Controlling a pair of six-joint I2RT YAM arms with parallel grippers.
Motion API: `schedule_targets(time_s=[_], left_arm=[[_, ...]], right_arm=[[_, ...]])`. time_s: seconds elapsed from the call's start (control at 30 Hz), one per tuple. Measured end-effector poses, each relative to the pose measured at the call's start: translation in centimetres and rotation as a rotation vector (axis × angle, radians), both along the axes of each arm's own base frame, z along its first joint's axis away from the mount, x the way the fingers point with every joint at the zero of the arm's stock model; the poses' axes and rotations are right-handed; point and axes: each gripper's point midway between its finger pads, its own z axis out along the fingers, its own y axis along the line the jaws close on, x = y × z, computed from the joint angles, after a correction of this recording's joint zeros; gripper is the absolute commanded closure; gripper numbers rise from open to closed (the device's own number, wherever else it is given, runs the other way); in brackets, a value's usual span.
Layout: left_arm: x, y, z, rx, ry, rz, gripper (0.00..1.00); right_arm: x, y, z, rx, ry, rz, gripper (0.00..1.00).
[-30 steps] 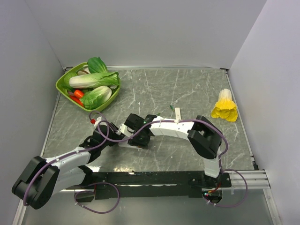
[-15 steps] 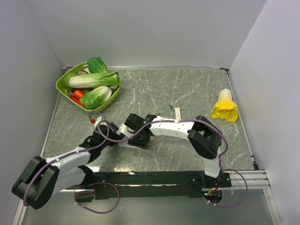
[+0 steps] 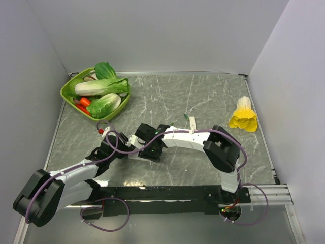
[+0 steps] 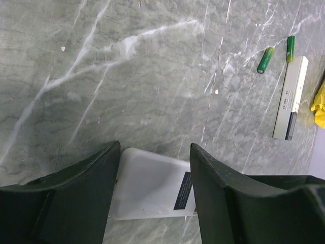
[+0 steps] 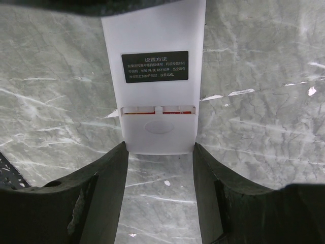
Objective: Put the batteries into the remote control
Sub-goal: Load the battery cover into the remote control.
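Note:
The remote control (image 5: 155, 40) lies white back up, with a black label, in the right wrist view. The batteries (image 5: 138, 110) show as orange-red strips in a slit above its ribbed cover. My right gripper (image 5: 159, 146) is shut on the cover end, a fingertip touching each corner. In the left wrist view the remote control (image 4: 150, 183) runs crosswise under my left gripper (image 4: 155, 147), whose jaws stand apart. One finger rests against the remote's far end and the other hangs over its label. In the top view both grippers meet at mid-table and hide the remote.
Two green pieces (image 4: 265, 60) and a narrow white-and-black bar (image 4: 290, 99) lie on the marble beyond the left gripper. A green bowl of vegetables (image 3: 68, 94) stands at the back left. A yellow object (image 3: 244, 116) lies at the right.

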Motion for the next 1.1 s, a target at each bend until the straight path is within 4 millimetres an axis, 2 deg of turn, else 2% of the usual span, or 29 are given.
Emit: schedule_targets(time_s=[0.37,0.8,1.1], left_arm=[[0.01,-0.02,0.02,-0.001,-0.001,-0.001,0.36],[0.01,-0.04,0.04,-0.002,-0.001,-0.001,0.36],[0.01,-0.07,0.10,-0.003,-0.003,-0.003,0.34]], right_arm=[[-0.04,0.02,0.00,0.001,0.002,0.001,0.36],[-0.04,0.03,0.00,0.001,0.002,0.003,0.33],[0.00,0.23,0.60,0.020,-0.003,-0.008,0.16]])
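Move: The right hand already has the battery cover between its fingertips, the cover's middle about 1 cm to its left and level with it; the remote control runs on leftward, its middle some 6 cm left and 1 cm ahead. The nearer green battery lies about 16 cm ahead and 8 cm right, the white box 13 cm ahead and 18 cm right, both roughly 2 cm lower. From the left hand, the cover is some 9 cm right, 3 cm back and 1 cm lower. The right hand stays where it is over the remote's right-hand end and lets go of the battery cover, its fingers spreading by about a fifth of their full range; only at the very end does it start straight up off the cover, about half a centimetre, with no turn of the wrist. Meanwhile the left hand keeps still with the remote's other end between its fingers, its grip unchanged. ##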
